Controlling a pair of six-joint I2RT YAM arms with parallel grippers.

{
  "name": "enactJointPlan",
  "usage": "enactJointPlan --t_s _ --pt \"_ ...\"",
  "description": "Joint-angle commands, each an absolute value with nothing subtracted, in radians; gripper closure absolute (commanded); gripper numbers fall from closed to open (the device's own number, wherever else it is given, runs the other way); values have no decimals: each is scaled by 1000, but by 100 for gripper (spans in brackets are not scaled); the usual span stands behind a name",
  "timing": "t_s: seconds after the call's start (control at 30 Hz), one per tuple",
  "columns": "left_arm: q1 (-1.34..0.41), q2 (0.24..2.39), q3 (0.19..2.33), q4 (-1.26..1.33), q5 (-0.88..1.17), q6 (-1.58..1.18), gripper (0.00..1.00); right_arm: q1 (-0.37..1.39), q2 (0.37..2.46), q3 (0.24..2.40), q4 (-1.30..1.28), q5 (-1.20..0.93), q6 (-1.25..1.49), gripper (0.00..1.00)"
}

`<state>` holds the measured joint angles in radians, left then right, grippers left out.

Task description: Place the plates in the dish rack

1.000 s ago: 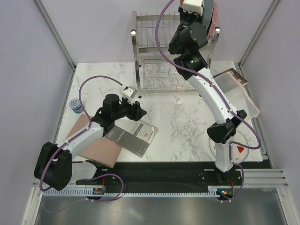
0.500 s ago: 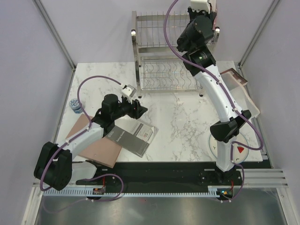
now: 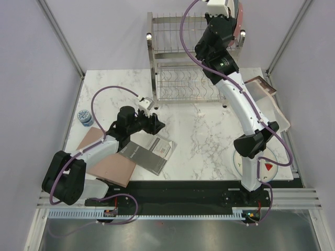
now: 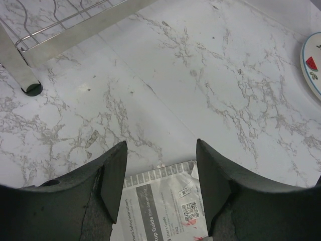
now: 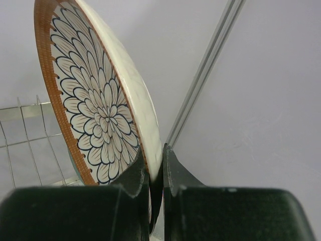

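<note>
My right gripper (image 5: pixel 156 170) is shut on the rim of the brown-rimmed petal plate (image 5: pixel 95 115) and holds it on edge, high over the right end of the dish rack (image 3: pixel 172 78). In the top view the gripper (image 3: pixel 224 11) sits at the rack's upper tier, with a pink plate edge (image 3: pixel 240 23) just to its right. Rack wires (image 5: pixel 25 130) show behind the plate. The strawberry plate (image 3: pixel 238 163) lies flat near the right arm's base, and its rim shows in the left wrist view (image 4: pixel 313 65). My left gripper (image 3: pixel 157 125) is open and empty, its jaws (image 4: pixel 160 165) over the booklet's edge.
A dark grey booklet (image 3: pixel 149 151) lies on a brown board (image 3: pixel 107 159) at front left. A small blue-and-white jar (image 3: pixel 84 117) stands at the left edge. A clear tray (image 3: pixel 269 104) sits at the right. The rack's foot (image 4: pixel 32 88) is ahead of the left gripper.
My right gripper has carried the petal plate slightly forward and down over the rack's upper tier. The left gripper has barely shifted.
</note>
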<state>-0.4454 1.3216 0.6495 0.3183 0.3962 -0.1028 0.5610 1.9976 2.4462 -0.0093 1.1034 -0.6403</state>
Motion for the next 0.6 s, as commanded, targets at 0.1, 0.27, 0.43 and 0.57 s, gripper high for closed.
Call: enactJointPlan --t_s 0.1,0.27,0.43,0.57 --pt "-448 1345 664 380 388 -80 36 563 1990 2467 52 1058 -569 100" --pt "-448 1350 663 380 383 -78 36 560 2019 2473 54 1057 -574 100" --pt "-446 1353 660 380 377 -78 36 549 2052 2490 55 1065 -572 100" --pt "-446 1355 660 377 370 -75 36 537 2066 2493 57 1065 -563 100"
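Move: The right hand holds the flower-patterned plate by its near edge; the free slot it is bound for in the dish rack's upper tier lies about 15 cm ahead, straight in line and some 5 cm below. The teal plate stands about 15 cm ahead, 4 cm right and 2 cm below, with the pink plate 3 cm to the right of the teal one. From the left hand the slot is roughly 27 cm ahead, 18 cm right and 33 cm above. Down and forward, with a slight drift to its left, the right hand brings the flower-patterned plate in towards the slot left of the teal plate, some 6 cm in all. It starts slowly, then speeds up, and the fingers tip about 5 degrees downward while keeping their pinch on the rim. ##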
